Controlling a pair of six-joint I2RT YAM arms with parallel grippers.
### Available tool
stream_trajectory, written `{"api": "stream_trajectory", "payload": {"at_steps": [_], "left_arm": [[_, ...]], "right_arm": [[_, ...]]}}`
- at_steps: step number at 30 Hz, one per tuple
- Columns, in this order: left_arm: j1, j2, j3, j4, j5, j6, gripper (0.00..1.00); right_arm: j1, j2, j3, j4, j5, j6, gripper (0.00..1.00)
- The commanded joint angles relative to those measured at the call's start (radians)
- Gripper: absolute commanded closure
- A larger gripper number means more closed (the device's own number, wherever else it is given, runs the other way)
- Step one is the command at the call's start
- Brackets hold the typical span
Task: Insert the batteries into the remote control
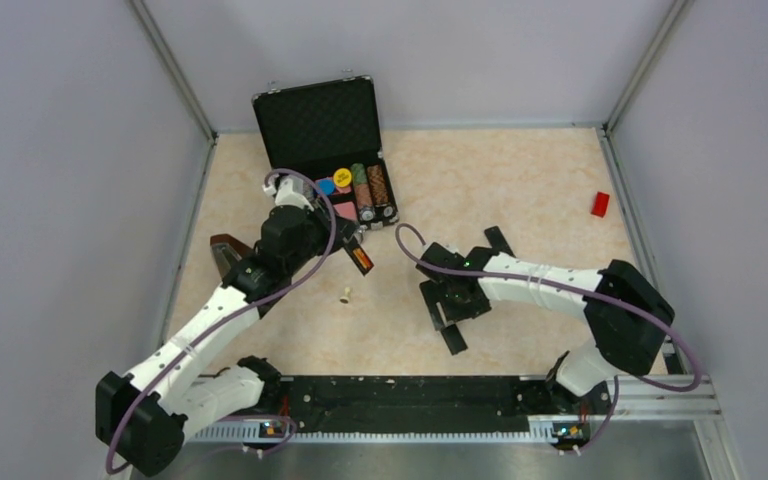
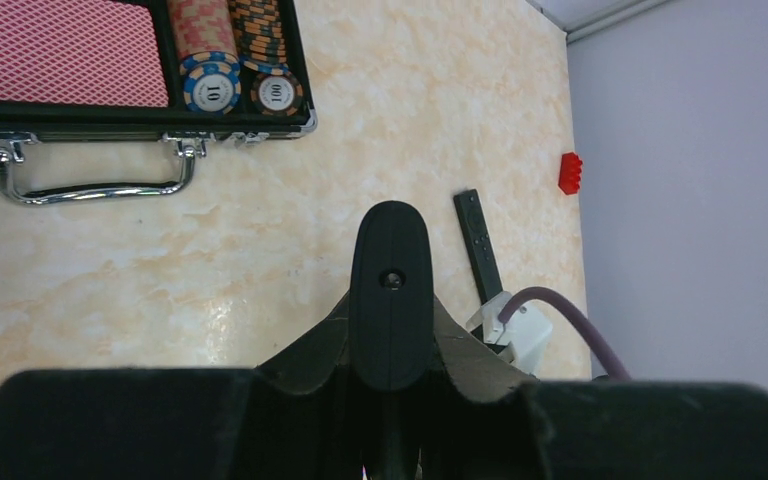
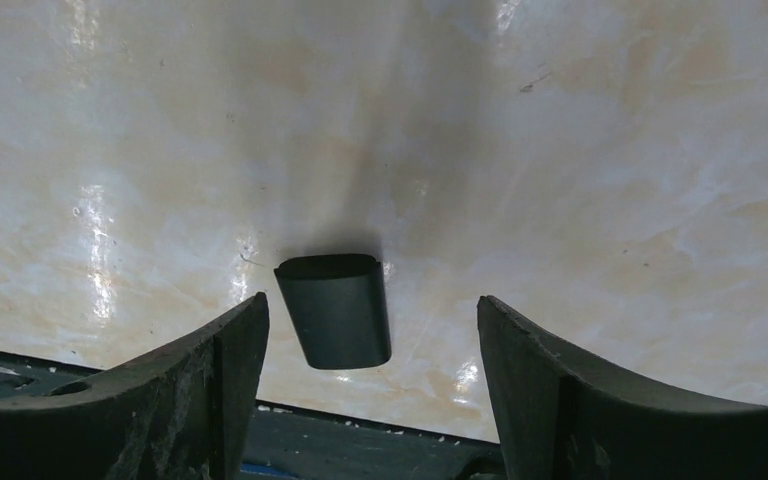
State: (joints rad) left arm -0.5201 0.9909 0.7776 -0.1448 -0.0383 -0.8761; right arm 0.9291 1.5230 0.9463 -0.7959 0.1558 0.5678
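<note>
My left gripper (image 1: 350, 248) (image 2: 390, 300) is shut on the remote control (image 1: 360, 258) (image 2: 390, 290), a black bar held above the table. In the left wrist view its rounded end points away from me. From above, a red-orange battery (image 1: 363, 262) shows in its open back. A small black back cover (image 1: 453, 338) (image 3: 335, 312) lies flat on the table. My right gripper (image 1: 450, 318) (image 3: 370, 305) hangs over the cover, open. Its two fingers stand wide on either side and touch nothing.
An open poker-chip case (image 1: 325, 140) (image 2: 140, 120) stands at the back. Another slim black bar (image 1: 497, 240) (image 2: 478, 245) lies by the right arm. A cream peg (image 1: 345, 297) lies mid-table, and a red block (image 1: 600, 204) (image 2: 569, 172) at the far right.
</note>
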Motion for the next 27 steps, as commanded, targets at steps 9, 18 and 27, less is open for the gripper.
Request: {"api": "stream_trajectory", "payload": {"at_steps": [9, 18, 27], "left_arm": [[0.027, -0.081, -0.037, -0.006, -0.046, 0.019, 1.0], [0.032, -0.13, -0.051, -0.011, -0.044, 0.009, 1.0], [0.032, -0.186, -0.085, 0.005, -0.045, -0.029, 1.0]], "right_arm": [[0.036, 0.113, -0.023, 0.069, -0.069, 0.012, 0.35], [0.032, 0.074, -0.058, 0.071, -0.007, 0.21, 0.74], [-0.07, -0.104, -0.087, 0.091, 0.105, 0.811, 0.67]]}}
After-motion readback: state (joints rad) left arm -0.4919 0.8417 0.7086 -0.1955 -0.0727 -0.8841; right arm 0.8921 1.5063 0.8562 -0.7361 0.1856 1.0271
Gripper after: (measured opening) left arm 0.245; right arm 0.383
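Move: The battery cover lies on the table just under the right hand's open fingers, about 3 cm below them, roughly 2 cm back towards the table's front edge and 1 cm to the left. Of its neighbours, the small cream piece stands some 10 cm ahead of the right hand and 3 cm left, and the second remote about 16 cm ahead and 12 cm right. From the left hand, which holds the loaded remote, the cover is roughly 20 cm back, 24 cm right and 21 cm below. The right hand sinks about 3 cm while easing slightly back onto the battery cover, closes its fingers on the cover's two sides near the far end, then comes up about 1 cm and a little forward with the cover pinched, swinging clockwise nearly 30 degrees. Meanwhile the left hand keeps its grip on the remote and draws it some 3 cm left and a little back, away from the cover. ##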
